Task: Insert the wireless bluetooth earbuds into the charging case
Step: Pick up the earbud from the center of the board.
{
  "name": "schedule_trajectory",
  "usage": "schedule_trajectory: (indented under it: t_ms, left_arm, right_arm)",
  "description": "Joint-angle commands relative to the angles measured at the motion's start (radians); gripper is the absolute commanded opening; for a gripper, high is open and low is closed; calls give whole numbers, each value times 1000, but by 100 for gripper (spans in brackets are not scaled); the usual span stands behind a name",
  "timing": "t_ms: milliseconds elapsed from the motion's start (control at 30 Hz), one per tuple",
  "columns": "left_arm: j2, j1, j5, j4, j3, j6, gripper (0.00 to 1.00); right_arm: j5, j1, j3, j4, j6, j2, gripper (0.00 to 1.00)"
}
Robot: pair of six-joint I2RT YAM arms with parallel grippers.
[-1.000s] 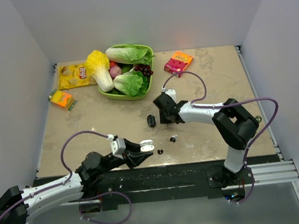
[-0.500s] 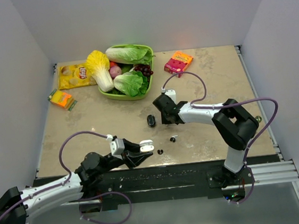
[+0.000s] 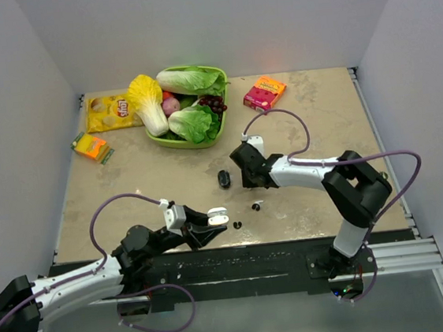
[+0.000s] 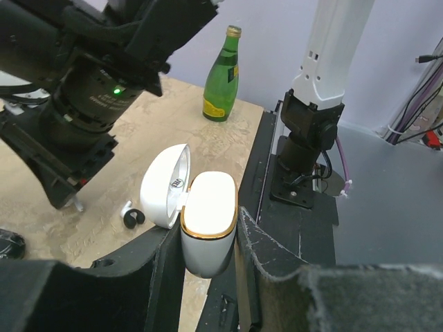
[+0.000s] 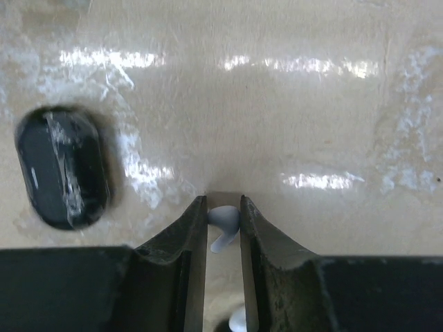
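My left gripper (image 3: 211, 218) is shut on the white charging case (image 4: 208, 221), which it holds in the air above the table's front edge with its lid (image 4: 165, 185) hinged open. Two tiny black earbuds lie on the table, one (image 3: 256, 206) with a white stem and one (image 3: 237, 224) just right of the case. The first also shows in the left wrist view (image 4: 129, 216). My right gripper (image 3: 245, 184) is low over the table with its jaws closed on a small pale rounded piece with a stem (image 5: 223, 221). I cannot tell what this piece is.
A black oval object (image 3: 224, 179) lies left of my right gripper and also shows in the right wrist view (image 5: 62, 166). A green basket (image 3: 170, 143) of vegetables, a yellow chip bag (image 3: 110, 112), a pink box (image 3: 264, 92) and an orange pack (image 3: 91, 146) sit further back.
My right arm's elbow has shifted right and its gripper has edged slightly nearer. The left arm, the case and the two earbuds have not moved.
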Motion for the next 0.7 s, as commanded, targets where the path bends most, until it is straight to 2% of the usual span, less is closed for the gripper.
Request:
schedule_trajectory:
  t_ms: [0,200,333,467,667]
  left_arm:
    - [13,-8,-19,78,-52,-13,0]
    - [71,-8,-44,98,3,4,0]
    - [126,-8,-65,150,45,18,0]
    - [220,-8,-84,207,103,36,0]
    - [350,-6,-94,259,210,93,0]
  right_arm:
    - [53,45,-37,18,-42,-165,0]
    - [235,148,44,-68,-142,-380,0]
    - [285,207,99,-122,-197,-541,0]
    - [282,257,156,-169,-266,-636,0]
    - [162,303,141,-87,-392,-762,0]
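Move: The white earbud is already between the right fingertips, just at the board. The open charging case, held in the left fingers, lies about 20 cm back, 9 cm left and roughly 17 cm above the right hand. Near the right hand, the black oval case is some 6 cm left and 2 cm ahead, and the black-and-white earbud pair 6 cm back and 2 cm right. From the left hand, the white earbud is about 20 cm ahead, 9 cm right and 17 cm below. Raise the right gripper fast, about 30 cm off the board and 7 cm back towards the charging case, keeping the white earbud pinched while the fingers tip up some 35 degrees and swing a little counter-clockwise. Keep the left grip on the open case; dip it about 2 cm, then bring it back up while easing it some 3 cm forward and 3 cm right. ##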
